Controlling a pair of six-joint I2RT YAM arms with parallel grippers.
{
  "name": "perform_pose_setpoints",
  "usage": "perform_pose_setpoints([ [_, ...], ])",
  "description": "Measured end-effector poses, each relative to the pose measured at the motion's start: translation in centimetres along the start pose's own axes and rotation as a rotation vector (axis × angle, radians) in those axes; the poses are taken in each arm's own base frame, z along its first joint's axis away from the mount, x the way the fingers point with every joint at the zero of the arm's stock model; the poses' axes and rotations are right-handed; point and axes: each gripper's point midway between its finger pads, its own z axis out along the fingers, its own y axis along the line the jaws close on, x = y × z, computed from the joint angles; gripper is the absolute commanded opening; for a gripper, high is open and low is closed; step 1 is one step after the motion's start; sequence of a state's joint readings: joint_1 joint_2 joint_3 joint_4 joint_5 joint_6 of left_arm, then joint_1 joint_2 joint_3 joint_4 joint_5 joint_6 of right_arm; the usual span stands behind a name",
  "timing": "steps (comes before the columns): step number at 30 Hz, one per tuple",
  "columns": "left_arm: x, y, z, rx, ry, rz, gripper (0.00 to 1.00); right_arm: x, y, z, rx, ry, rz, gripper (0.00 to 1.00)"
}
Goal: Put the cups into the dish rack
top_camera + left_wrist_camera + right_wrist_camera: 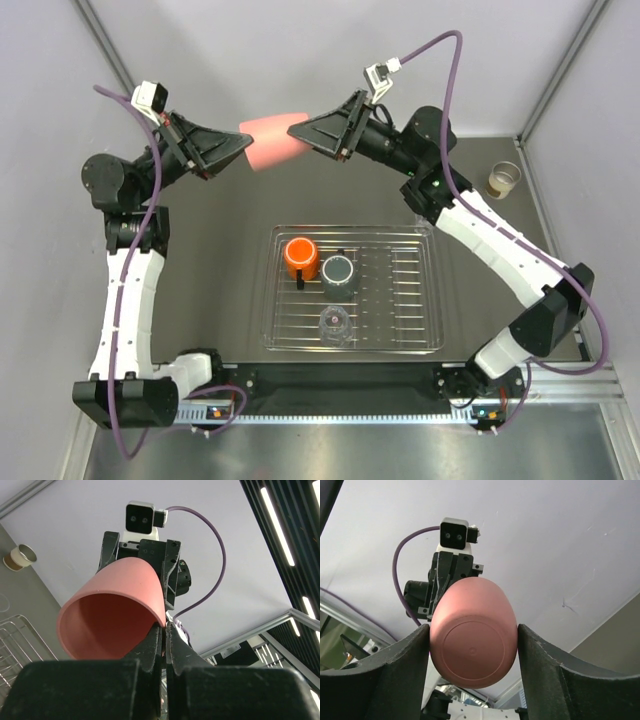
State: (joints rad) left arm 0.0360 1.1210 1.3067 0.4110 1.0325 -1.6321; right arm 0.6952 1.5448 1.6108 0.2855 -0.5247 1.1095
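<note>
A pink cup (pixel 270 143) hangs sideways in mid-air behind the dish rack (pixel 430 300), held between both arms. My left gripper (pixel 245 143) is shut on the cup's rim, one finger inside the mouth and one outside (pixel 165 625). My right gripper (pixel 297 130) straddles the cup's base (pixel 472 645), both fingers pressed against its sides. In the rack stand an orange cup (pixel 300 258), a dark grey cup (pixel 338 272) and a clear cup (pixel 334 322). A cream cup (pixel 504 179) stands on the table at the far right.
The rack's right half is bare wire (pixel 400 290). Both arms reach high over the back of the table. Side walls close in left and right. The cream cup (pixel 20 557) and a rack corner (pixel 15 640) also show in the left wrist view.
</note>
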Motion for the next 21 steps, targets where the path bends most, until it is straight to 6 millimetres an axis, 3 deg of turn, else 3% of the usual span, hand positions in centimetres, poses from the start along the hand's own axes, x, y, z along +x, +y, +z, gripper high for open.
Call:
perform_pose_setpoints([
  [3, -0.1, 0.1, 0.0, -0.002, -0.005, -0.005, 0.00, -0.1, -0.1, 0.2, 0.000, -0.006, 0.007, 0.56],
  [5, -0.1, 0.0, -0.1, -0.002, -0.007, -0.006, 0.00, -0.1, 0.0, 0.2, -0.001, -0.009, 0.009, 0.43],
  [6, -0.1, 0.0, -0.1, -0.002, -0.008, -0.008, 0.00, -0.1, 0.0, 0.2, -0.002, -0.010, 0.008, 0.23],
  [8, 0.0, 0.1, -0.1, -0.004, -0.009, -0.011, 0.00, -0.1, 0.0, 0.2, -0.001, -0.010, 0.008, 0.03],
  [9, 0.0, 0.1, -0.2, -0.008, -0.009, -0.013, 0.07, -0.1, 0.0, 0.2, -0.001, -0.010, 0.008, 0.00],
  [10, 0.1, 0.3, -0.2, -0.014, -0.011, -0.013, 0.29, 0.0, -0.1, 0.2, 0.004, -0.008, 0.010, 0.00],
  [14, 0.9, 2.1, -0.5, -0.074, 0.003, -0.064, 0.64, 0.4, -0.3, 0.3, 0.025, 0.006, 0.008, 0.00],
  [17, 1.4, 4.0, -1.0, -0.131, 0.005, -0.124, 0.82, 0.8, -1.0, 0.3, 0.061, 0.016, -0.001, 0.00],
  [18, 1.5, 4.6, -1.1, -0.150, 0.004, -0.134, 0.84, 1.0, -1.3, 0.3, 0.077, 0.021, -0.004, 0.00],
  [19, 1.6, 5.0, -1.2, -0.166, 0.004, -0.145, 0.99, 1.2, -1.7, 0.3, 0.094, 0.024, -0.006, 0.00],
  [21, 1.7, 6.0, -1.5, -0.202, 0.004, -0.167, 0.99, 1.4, -2.6, 0.1, 0.134, 0.030, -0.012, 0.00],
])
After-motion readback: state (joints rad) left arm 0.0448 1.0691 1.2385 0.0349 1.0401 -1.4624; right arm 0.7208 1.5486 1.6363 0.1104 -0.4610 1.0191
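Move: The right hand already holds the pink cup by its base end; the dish rack's middle lies about 6 cm back, 11 cm right and 48 cm below it. In the rack, the orange cup stands level with this hand and 2 cm left, the gray cup 4 cm back and 7 cm right, the glass 14 cm back and 6 cm right, all some 45 cm below. The cup's middle is about 4 cm right of the left hand, which pinches its rim. Left opens, freeing the pink cup's rim, and sinks about 6 cm; right keeps holding, sinking some 3 cm. ##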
